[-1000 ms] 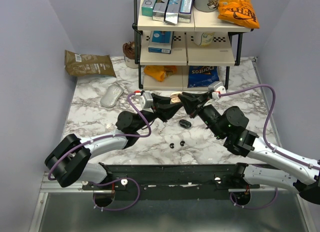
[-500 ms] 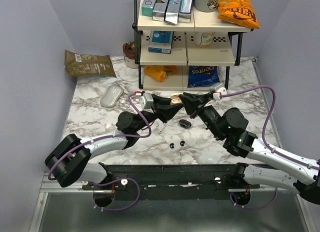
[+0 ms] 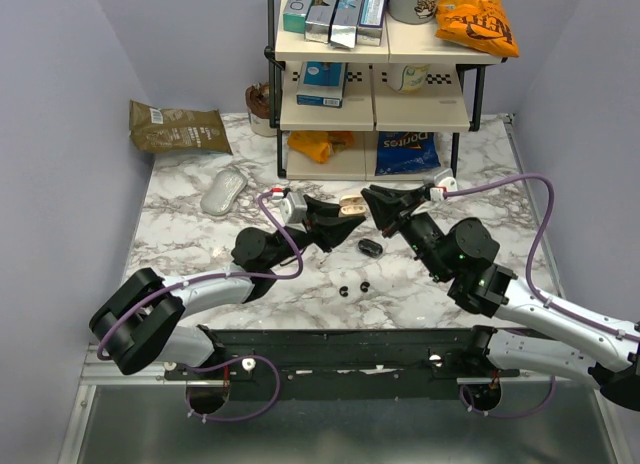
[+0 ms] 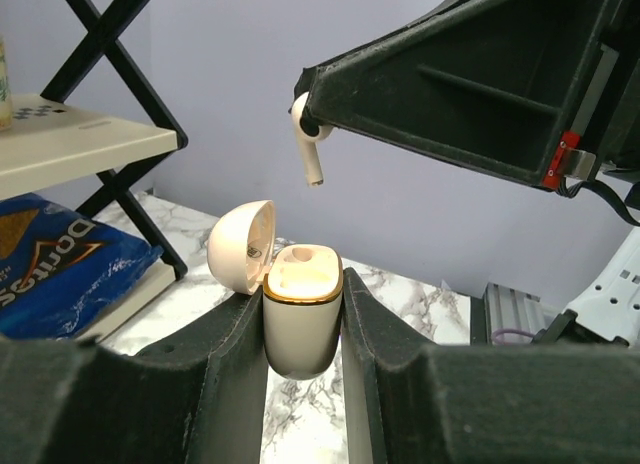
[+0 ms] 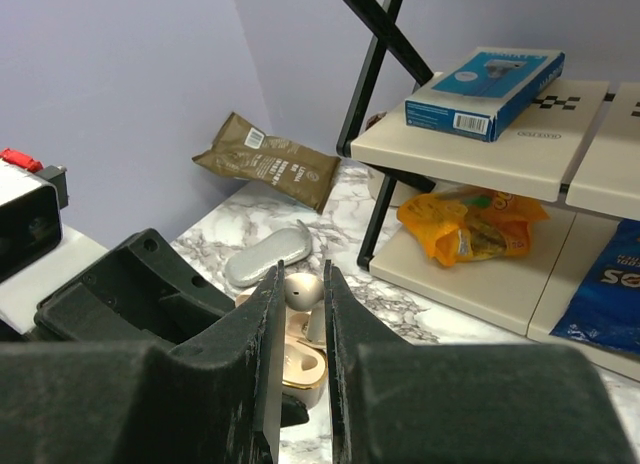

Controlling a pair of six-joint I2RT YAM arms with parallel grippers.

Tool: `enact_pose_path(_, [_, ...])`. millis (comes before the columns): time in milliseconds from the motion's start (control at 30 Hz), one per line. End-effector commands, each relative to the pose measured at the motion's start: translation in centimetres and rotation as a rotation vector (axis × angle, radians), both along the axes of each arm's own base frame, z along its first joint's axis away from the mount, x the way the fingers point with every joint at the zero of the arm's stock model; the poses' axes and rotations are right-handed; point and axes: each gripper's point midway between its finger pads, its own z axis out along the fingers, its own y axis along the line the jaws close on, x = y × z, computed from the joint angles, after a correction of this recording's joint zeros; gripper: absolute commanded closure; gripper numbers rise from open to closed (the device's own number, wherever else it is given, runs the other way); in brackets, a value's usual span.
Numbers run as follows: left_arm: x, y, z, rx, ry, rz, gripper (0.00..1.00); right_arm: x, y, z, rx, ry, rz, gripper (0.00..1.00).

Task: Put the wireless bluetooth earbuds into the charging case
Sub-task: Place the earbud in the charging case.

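Observation:
My left gripper is shut on a cream charging case with a gold rim, held upright above the table with its lid flipped open to the left. The case hangs mid-table in the top view. My right gripper is shut on a cream earbud, stem pointing down. The earbud hovers a little above the case's open top, apart from it. Two tiny black buds lie on the marble nearer the arm bases.
A black oval pod lies under the grippers. A grey flat object and a brown bag sit at the left. The shelf rack with snack bags and boxes stands right behind the grippers.
The left gripper with the case has shifted slightly nearer and lower. The right gripper with the earbud has barely moved and stays above the case.

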Motion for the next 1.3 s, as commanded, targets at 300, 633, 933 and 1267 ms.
enact_pose_path(300, [-6.5, 2.2, 8.7, -0.149, -0.516, -0.127, 1.0, -2.6, -0.6, 1.8, 0.06, -0.045, 0.113, 0.99])
enact_pose_path(633, [-5.8, 2.2, 9.1, -0.077, -0.592, -0.115, 1.0, -4.9, -0.4, 3.6, 0.06, -0.08, 0.231, 0.99])
enact_pose_path(933, [-3.8, 2.2, 9.6, -0.104, -0.498, -0.053, 1.0, -5.2, -0.2, 5.2, 0.096, -0.114, 0.247, 0.99])
enact_pose_path(1267, [-2.8, 2.0, 9.1, -0.11, -0.41, -0.039, 1.0, -3.8, 0.0, 5.3, 0.137, -0.121, 0.186, 0.99])
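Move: The left hand still pinches the open charging case, and the right hand still holds the white earbud, stem hanging down. From the right hand the case lies about 6 cm below, some 2 cm back and 3 cm to the left. Its raised lid is roughly level fore and aft, 4 cm left and 4 cm below that hand. The earbud is about 5 cm above the left hand, 2 cm ahead and 3 cm to its right. Up and back go both hands, the left lifting the case about 5 cm and rolling it some 20 degrees so its top leans towards the robot. The right first dips slightly, then draws the earbud back and up, swinging its fingers counter-clockwise, which brings the stem down relative to the open wells. Both ease slightly forward at the end, grips kept. ##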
